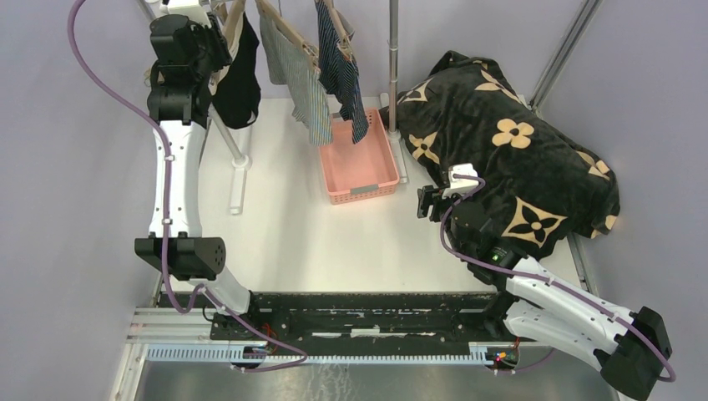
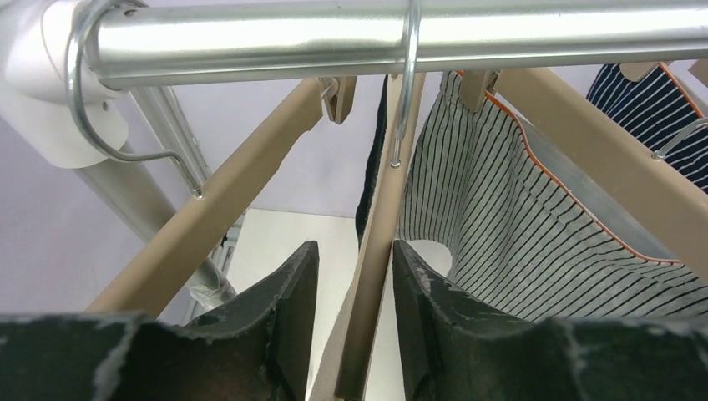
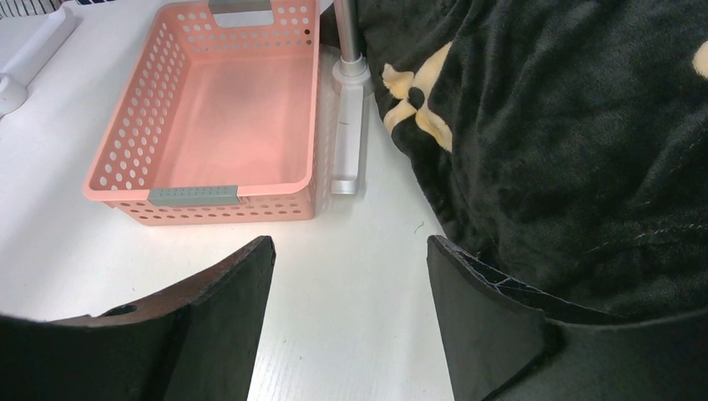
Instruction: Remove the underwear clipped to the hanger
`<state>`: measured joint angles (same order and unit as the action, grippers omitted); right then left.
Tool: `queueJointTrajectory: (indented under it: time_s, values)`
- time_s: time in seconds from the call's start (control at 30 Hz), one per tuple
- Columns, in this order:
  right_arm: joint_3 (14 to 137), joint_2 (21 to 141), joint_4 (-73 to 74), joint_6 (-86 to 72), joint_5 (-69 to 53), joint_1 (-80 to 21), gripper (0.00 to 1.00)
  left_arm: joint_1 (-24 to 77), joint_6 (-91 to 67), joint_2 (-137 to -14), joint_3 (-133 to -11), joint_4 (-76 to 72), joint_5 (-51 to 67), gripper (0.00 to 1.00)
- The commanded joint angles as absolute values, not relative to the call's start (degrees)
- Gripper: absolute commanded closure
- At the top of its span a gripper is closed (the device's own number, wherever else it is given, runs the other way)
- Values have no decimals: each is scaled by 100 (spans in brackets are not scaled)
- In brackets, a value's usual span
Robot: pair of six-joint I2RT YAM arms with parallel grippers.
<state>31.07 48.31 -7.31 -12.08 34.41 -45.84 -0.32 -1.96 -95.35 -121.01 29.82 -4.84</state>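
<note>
Three pieces of underwear hang from wooden hangers on the rail [image 2: 417, 33]: a black one [image 1: 238, 79], a grey striped one [image 1: 305, 83] and a navy striped one [image 1: 342, 71]. My left gripper [image 2: 355, 246] is raised under the rail, astride a tan hanger arm [image 2: 380, 276]. Its right finger touches the wood and a gap remains at the left finger. An edge of the black underwear [image 2: 373, 167] shows just beyond, under a wooden clip [image 2: 338, 88]. The grey striped piece [image 2: 518, 217] hangs to the right. My right gripper [image 3: 351, 242] hovers low over the table, open, with nothing in it.
A pink perforated basket [image 1: 359, 194] sits on the table under the hanging garments. A big black blanket with tan flowers [image 1: 509, 150] is heaped at the right, beside my right gripper [image 1: 427, 202]. The rack's upright pole [image 1: 391, 58] and foot [image 3: 346, 142] stand between basket and blanket.
</note>
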Motion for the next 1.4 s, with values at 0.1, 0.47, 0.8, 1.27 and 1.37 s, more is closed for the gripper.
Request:
queueJointTrajectory:
  time_s: [0.1, 0.47, 0.8, 1.27, 1.37]
  values:
    - [3325, 4714, -1062, -1143, 3359, -4590, 23, -63, 3, -9675, -12194, 2729, -342, 62]
    - [3263, 4633, -1111, -1108, 3310, -4590, 23, -62, -27, -9690, -12047, 2565, -337, 94]
    - [3252, 4732, -1136, -1082, 3312, -4588, 23, -62, -202, -9267, -11995, 1857, 49, 97]
    - [3219, 4749, -1214, -1072, 3296, -4588, 23, -62, -369, -8428, -10845, 1033, 98, 97]
    - [3257, 4819, -1189, -1083, 3283, -4588, 23, -62, -396, -8202, -10464, 1139, 124, 97]
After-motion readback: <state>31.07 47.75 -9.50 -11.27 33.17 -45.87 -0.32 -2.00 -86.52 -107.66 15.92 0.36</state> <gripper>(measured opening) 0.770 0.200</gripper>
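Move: The wooden hanger holding the black underwear already runs between the left hand's open fingers; its middle is about 9 cm ahead, level sideways and in height. The underwear hangs about 13 cm ahead, 3 cm right and 12 cm below; the empty hanger's middle is roughly 5 cm ahead, 8 cm left, and the grey striped underwear 9 cm ahead, 12 cm right and 10 cm below. From the right hand, the black underwear's hanger is some 28 cm ahead, 42 cm left, 26 cm higher. Left fingers close on the hanger, nudging forward-down, then lift it about 4 cm and back 4, tilting up. ##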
